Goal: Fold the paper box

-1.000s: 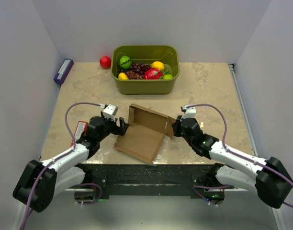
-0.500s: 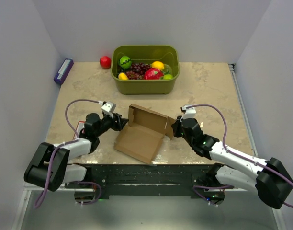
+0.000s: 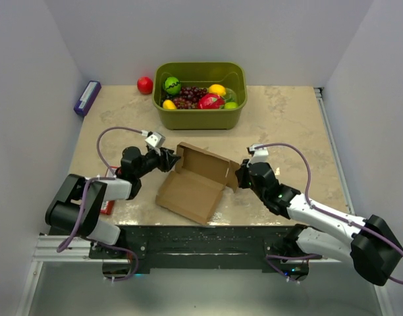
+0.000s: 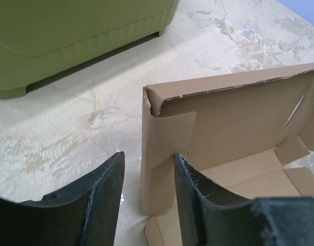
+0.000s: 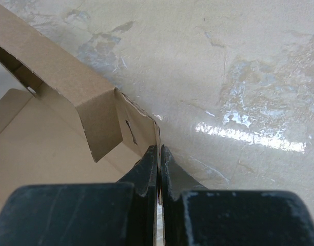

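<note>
The paper box [image 3: 191, 187] lies open in the middle of the table, its back wall raised and its brown base flat. My left gripper [image 3: 172, 160] is at the box's left rear corner. In the left wrist view the left gripper [image 4: 148, 155] is open and straddles the upright left side flap [image 4: 164, 154]. The right finger sits against the flap's inner face, and a gap shows between the left finger and the cardboard. My right gripper [image 3: 240, 174] is at the box's right end. In the right wrist view the right gripper [image 5: 159, 147] is shut on the thin right side flap [image 5: 141, 128].
An olive-green tub [image 3: 200, 115] of fruit stands at the back, close behind the box, and also fills the top left [image 4: 70, 36] of the left wrist view. A red ball [image 3: 145, 85] and a purple pack [image 3: 87, 97] lie at the back left. A red pack [image 3: 107, 207] peeks from under my left arm.
My left arm has swung right and forward to the box's left rear corner, and its jaws have narrowed around the side flap. The right gripper has kept its grip in place.
</note>
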`<move>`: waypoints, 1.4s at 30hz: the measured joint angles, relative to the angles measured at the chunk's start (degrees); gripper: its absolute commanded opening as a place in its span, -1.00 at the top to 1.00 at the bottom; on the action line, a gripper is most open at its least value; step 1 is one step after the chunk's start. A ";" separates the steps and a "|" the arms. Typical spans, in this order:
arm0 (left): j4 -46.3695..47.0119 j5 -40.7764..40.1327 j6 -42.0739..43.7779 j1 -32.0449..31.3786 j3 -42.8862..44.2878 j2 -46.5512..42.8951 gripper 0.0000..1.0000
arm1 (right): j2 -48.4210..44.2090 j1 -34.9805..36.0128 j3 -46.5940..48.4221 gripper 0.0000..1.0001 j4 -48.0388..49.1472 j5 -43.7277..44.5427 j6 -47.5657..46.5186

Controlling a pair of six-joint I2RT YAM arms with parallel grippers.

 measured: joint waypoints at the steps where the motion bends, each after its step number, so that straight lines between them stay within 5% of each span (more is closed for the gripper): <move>1: 0.26 0.11 0.17 0.00 0.37 0.61 0.11 | 0.00 0.00 0.00 1.00 0.02 0.00 -0.02; 18: 3.30 3.91 2.47 0.02 5.03 8.44 0.17 | 0.81 -0.02 0.00 1.00 0.81 -0.15 -0.46; 42: 5.99 5.14 3.74 -0.35 8.07 13.64 1.00 | 0.81 -0.02 0.00 1.00 1.05 -0.44 -1.49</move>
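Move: The end flap on the left of the box's raised back wall stands just off the left hand's half-open fingertips, about 2 cm ahead, 2 cm to the right and 1 cm lower. The middle of that wall is level with this hand, some 10 cm to its right; the floor panel lies about 13 cm back, 5 cm right, 5 cm lower; the green tub's middle is roughly 22 cm ahead, 8 cm right. From the right hand, the left end flap is about 9 cm ahead and 21 cm to the left. The left end flap of the raised wall gets pinched by the left hand, which eases forward and to the right about 4 cm while sinking 1 cm or so and turning slightly clockwise. Its fingers stay about half open for most of the way, then close on the cardboard over the last part. The right hand stays put, its shut fingers keeping their grip on the flap at the wall's right end. ##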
